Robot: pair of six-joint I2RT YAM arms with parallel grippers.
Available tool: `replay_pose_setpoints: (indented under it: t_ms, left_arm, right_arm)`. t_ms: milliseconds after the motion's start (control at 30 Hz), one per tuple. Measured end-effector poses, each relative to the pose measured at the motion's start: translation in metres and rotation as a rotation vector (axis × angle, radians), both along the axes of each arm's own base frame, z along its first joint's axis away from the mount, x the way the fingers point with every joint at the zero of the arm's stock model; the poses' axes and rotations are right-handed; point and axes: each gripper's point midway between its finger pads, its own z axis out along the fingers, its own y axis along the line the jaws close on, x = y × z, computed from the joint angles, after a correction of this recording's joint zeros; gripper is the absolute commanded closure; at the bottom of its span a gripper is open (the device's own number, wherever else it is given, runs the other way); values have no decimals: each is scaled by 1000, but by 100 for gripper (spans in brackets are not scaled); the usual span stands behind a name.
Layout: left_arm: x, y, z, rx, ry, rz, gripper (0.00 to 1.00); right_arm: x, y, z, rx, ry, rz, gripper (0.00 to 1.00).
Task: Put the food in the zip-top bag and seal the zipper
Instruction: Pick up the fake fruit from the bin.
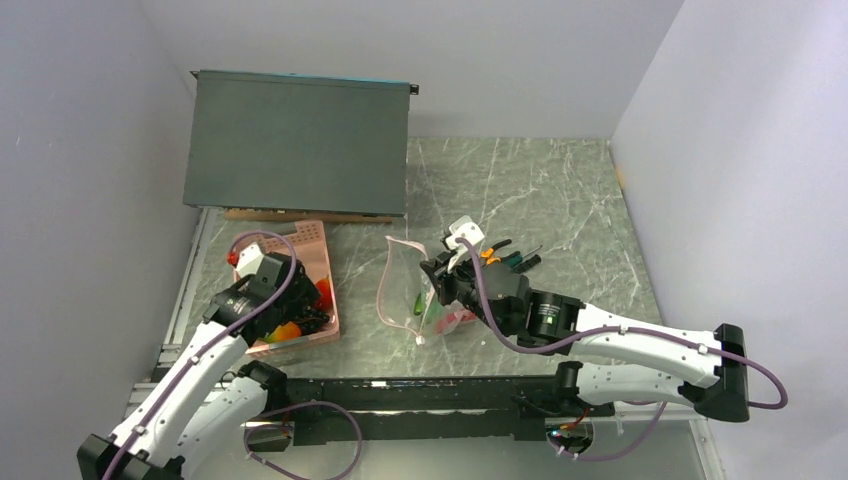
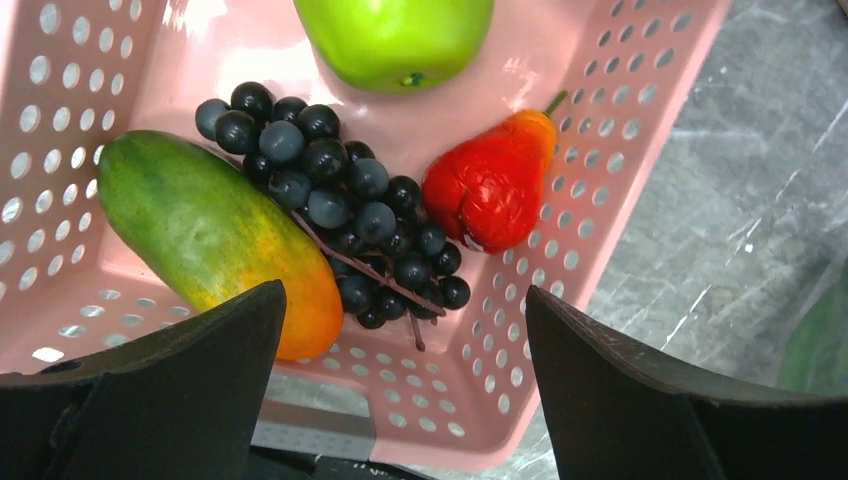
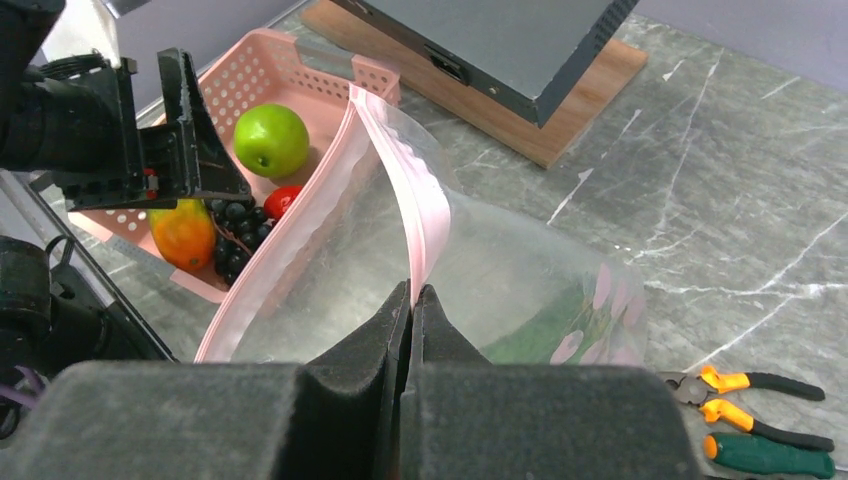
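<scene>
My right gripper is shut on the pink zipper strip of the clear zip-top bag and holds one side of the mouth up, so the bag stands open. Green leaves and pink flowers are printed on it. In the top view the bag stands at mid-table. My left gripper is open and empty, just above the near end of the pink basket. Below it lie a green apple, a dark grape bunch, a green-orange mango and a red-orange fruit.
Orange-and-black-handled pliers and a green-handled screwdriver lie on the marble right of the bag. A dark grey box on a wooden board stands at the back left, behind the basket. White walls close in both sides.
</scene>
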Motion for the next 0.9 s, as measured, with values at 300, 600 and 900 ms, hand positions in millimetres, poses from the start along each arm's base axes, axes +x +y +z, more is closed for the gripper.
replay_pose_setpoints:
  t_ms: [300,600,900]
  left_arm:
    - [13,7,-17,-81,12,94,33]
    - [13,14,-35,-52,91,182,34]
    - [9,14,-65,-51,170,243,45]
  right_arm:
    - [0,-21,23,72,-15,-54,100]
    - [2,-32,33,107,-25,-88,100]
    - [2,-39,36,121,-32,-107,100]
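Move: The grape bunch lies in the bin about 8 cm below the left hand, some 2 cm ahead and 3 cm to its left. The mango is level ahead and 8 cm to this hand's left; the red pear is 6 cm ahead and 2 cm right, the green apple 10 cm ahead and 4 cm left, all about 7 cm down. From the right hand, still pinching the bag's rim, the grapes are some 29 cm left, 2 cm ahead and 22 cm below. The left hand sinks about 6.5 cm into the bin towards the grapes, easing a little left, while its wrist turns counter-clockwise and tips the fingers nearer to straight down; they close from wide open to a bit over half, one tip coming down on the mango side of the bunch, the other on the pear side. The right hand keeps its pinch on the zip rim and draws the bag about 4 cm right and nearly as far up, easing to a stop. ##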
